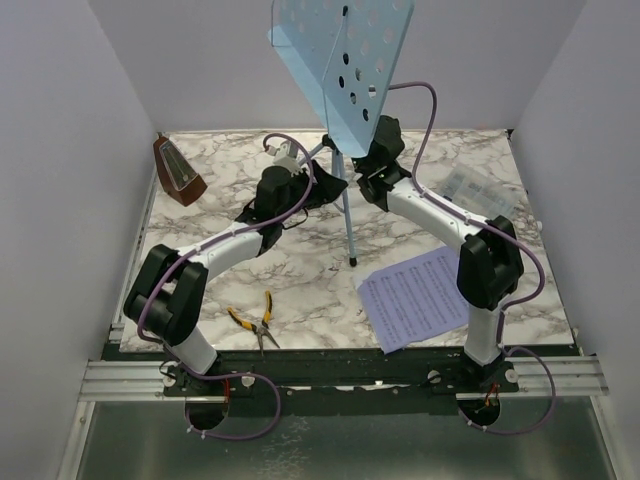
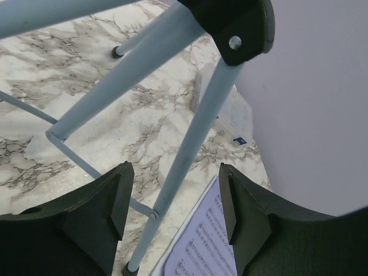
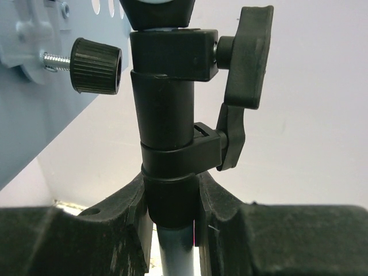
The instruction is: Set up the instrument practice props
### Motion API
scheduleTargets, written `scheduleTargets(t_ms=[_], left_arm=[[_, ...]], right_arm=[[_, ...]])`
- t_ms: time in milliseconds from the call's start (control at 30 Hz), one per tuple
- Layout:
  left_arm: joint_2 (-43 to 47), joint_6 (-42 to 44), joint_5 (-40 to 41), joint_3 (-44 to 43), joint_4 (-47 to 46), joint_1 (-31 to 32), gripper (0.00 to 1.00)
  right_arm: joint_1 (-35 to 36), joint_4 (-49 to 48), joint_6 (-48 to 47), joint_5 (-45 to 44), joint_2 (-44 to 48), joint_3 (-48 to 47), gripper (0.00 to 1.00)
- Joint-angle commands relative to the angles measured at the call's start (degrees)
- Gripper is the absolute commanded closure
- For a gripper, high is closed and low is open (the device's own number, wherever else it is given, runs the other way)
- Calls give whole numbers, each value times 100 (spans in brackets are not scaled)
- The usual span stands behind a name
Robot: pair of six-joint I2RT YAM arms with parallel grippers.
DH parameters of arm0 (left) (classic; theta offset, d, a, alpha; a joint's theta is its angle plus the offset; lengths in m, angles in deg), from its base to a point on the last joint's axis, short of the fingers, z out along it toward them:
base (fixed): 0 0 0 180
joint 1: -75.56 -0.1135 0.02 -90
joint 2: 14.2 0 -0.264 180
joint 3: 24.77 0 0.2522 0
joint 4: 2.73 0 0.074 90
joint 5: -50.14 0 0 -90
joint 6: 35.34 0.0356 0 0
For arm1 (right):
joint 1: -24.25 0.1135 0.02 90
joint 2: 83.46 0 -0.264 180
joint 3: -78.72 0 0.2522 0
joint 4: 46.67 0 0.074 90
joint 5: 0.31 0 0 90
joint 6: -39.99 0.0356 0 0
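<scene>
The light blue music stand (image 1: 340,60) stands upright at the back middle, its perforated desk tilted, one tripod foot (image 1: 352,262) on the marble. My right gripper (image 1: 375,165) is shut on the stand's black pole collar (image 3: 167,132), just under the clamp lever. To the left of the pole my left gripper (image 1: 318,185) is open. In the left wrist view a tripod leg (image 2: 190,149) runs between the fingers (image 2: 115,201) without touching them. The sheet of music (image 1: 415,297) lies flat at the front right. The brown metronome (image 1: 178,172) stands at the back left.
Yellow-handled pliers (image 1: 255,320) lie near the front edge, left of centre. A clear plastic box (image 1: 475,190) sits at the back right by the wall. White walls close in the table on three sides.
</scene>
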State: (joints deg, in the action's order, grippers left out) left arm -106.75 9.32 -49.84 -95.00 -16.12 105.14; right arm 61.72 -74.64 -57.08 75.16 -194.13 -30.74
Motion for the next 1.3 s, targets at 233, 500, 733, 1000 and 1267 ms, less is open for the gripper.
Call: scheduleTargets(t_ms=[233,500,733,1000,1267], left_arm=[[-848,-131,-761,-874,123,-335,40],[-1165,-211,-1658,-707,561,-682,76],[-1035,104,-1800,-230,957,-682,88],[-990,482,-1898,22,1018,-680,98],[-1061,178,-2191,-83,1067,-664,100]], right_arm=[[214,-574,-252,-1375,263,-283,99],[287,-420,-563,-1288,179,-1150,99],[287,-459,-691,-1246,283,-1407,100],[282,-571,-233,-1425,837,299,99],[276,819,91,-550,1812,1606,35]])
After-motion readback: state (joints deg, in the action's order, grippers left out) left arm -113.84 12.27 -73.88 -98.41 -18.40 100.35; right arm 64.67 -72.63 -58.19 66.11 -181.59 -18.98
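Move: The tripod leg under the hub is about 3 cm ahead of the open left hand, 1 cm to its right and level with it. The hub stands some 8 cm ahead, 3 cm left and 8 cm up; the leg's foot is roughly 9 cm back, 4 cm right and 20 cm down. For the right hand, already gripping the stand's pole, that leg is about 6 cm back, straight below by some 20 cm; the desk knob is level ahead, 4 cm left and 7 cm up. Forward about 3 cm goes the left hand, shutting its fingers on the tripod leg just below the hub, then it draws the leg back nearly 5 cm, sinking 2 cm and turning clockwise some 20 degrees. The right hand keeps its pole grip, lifts slightly, then pulls back about 5 cm and right, opening its fingers at the end. ##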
